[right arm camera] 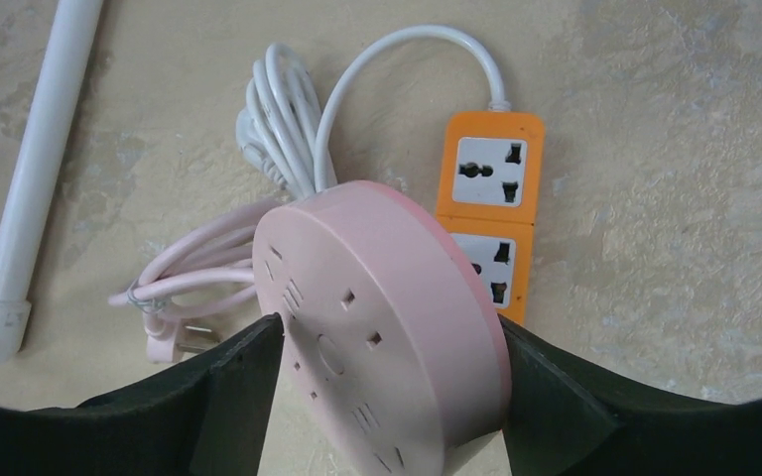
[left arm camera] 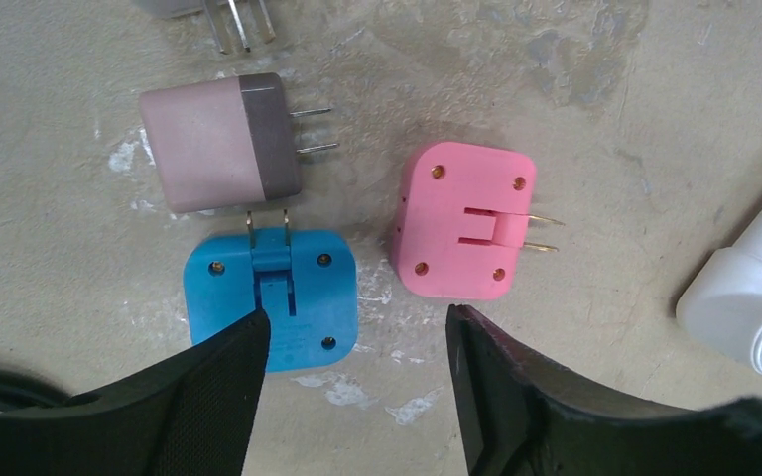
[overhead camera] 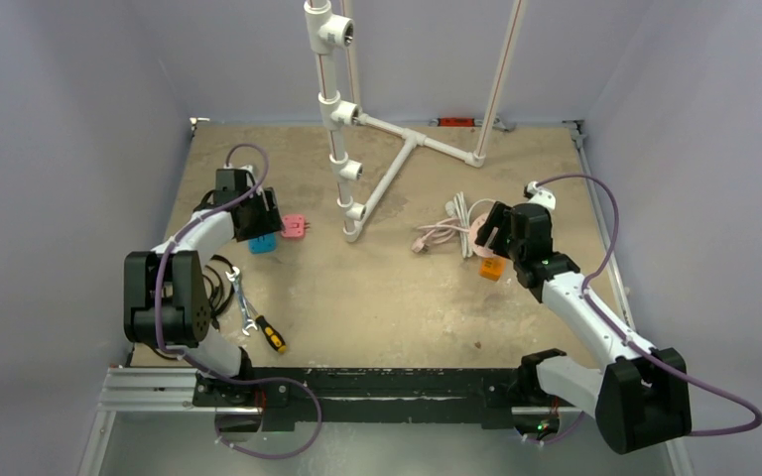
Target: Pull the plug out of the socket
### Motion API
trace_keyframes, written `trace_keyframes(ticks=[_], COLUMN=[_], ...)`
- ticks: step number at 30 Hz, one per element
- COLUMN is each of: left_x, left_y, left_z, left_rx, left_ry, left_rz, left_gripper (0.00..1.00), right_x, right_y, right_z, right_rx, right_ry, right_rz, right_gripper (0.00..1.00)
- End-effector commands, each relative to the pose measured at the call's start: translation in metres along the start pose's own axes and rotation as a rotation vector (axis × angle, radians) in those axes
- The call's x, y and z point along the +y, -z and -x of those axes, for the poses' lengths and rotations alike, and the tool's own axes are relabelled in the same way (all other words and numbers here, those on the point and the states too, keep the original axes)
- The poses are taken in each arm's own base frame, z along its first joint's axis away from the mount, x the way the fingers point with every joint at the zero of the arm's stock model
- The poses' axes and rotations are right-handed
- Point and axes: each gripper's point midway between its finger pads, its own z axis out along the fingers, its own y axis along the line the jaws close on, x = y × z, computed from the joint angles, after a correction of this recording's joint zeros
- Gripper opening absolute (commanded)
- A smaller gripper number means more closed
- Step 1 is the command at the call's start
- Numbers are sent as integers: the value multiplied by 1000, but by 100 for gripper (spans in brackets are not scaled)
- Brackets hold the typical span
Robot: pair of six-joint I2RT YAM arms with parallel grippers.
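Note:
My right gripper is opening around a pink round socket, one finger by its face and one by its rim, with the socket tilted between them. The slots on its face are empty. Its pink cord lies coiled to the left with its plug. An orange power strip lies partly beneath the socket. My left gripper is open above a blue plug adapter, its left finger over the adapter's corner. A pink adapter and a pink-and-grey charger lie close by, each apart from the others.
A white PVC pipe frame stands mid-table, its foot near both grippers. A white cable bundle lies by the orange strip. A wrench, a screwdriver and black cable lie near the left arm.

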Motion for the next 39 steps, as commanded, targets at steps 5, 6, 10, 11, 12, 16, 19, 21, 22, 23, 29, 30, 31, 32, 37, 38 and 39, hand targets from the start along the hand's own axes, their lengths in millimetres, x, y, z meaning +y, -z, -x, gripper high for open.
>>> trace_keyframes(ticks=[5, 6, 10, 11, 12, 16, 19, 21, 22, 23, 29, 30, 31, 32, 37, 38, 39], left_x=[1, 1, 1, 0, 0, -4, -8, -21, -26, -30, -50, -52, -53, -54, -52, -51, -50], left_y=[32, 35, 47, 51, 54, 68, 81, 91, 98, 105, 159, 167, 175, 184, 230, 238, 247], left_z=[41, 43, 51, 53, 54, 60, 67, 69, 70, 72, 79, 81, 82, 83, 88, 88, 88], left_rx=[-155, -168, -221, -234, -245, -288, -336, -368, -389, -415, -605, -631, -659, -685, -836, -866, -895], left_ry=[-23, -22, -22, -22, -22, -30, -52, -94, -113, -134, -196, -195, -192, -189, -154, -144, -135], left_rz=[28, 31, 36, 32, 34, 23, 36, 26, 23, 24, 9, -5, -17, -30, -63, -68, -75], left_gripper=[73, 74, 78, 80, 81, 84, 87, 89, 89, 90, 96, 97, 97, 98, 100, 99, 100], right_x=[-5, -5, -5, -4, -4, -4, -2, 0, 1, 2, 4, 5, 8, 11, 23, 26, 28], right_y=[5, 5, 9, 10, 11, 17, 23, 30, 34, 38, 72, 80, 88, 95, 133, 142, 149], right_z=[9, 9, 12, 12, 13, 19, 25, 32, 36, 40, 79, 89, 96, 104, 135, 140, 143], right_rx=[-37, -38, -45, -45, -45, -57, -73, -96, -111, -125, -276, -315, -343, -374, -528, -559, -584], right_ry=[-19, -19, -22, -22, -22, -28, -32, -29, -25, -22, 18, 35, 41, 50, 83, 86, 89], right_rz=[-20, -21, -16, -15, -15, -12, -3, 11, 18, 24, 50, 58, 76, 94, 183, 207, 226], right_gripper=[94, 97, 99, 99, 99, 99, 99, 99, 99, 99, 99, 99, 99, 99, 99, 99, 99])
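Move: The pink plug just let go lies about 3 cm ahead of the left hand, 4 cm to its right and 4 cm below; the blue plug is level with it, 2 cm left. The round socket hangs tilted between the right hand's parted fingers, its middle about 3 cm below. The orange power strip lies roughly 1 cm ahead and 3 cm right, some 11 cm below; the white cord is 5 cm ahead, 3 cm left. Opening wide, both hands rise away from socket and plugs, left about 23 cm, right 15, fingers tilting up. ##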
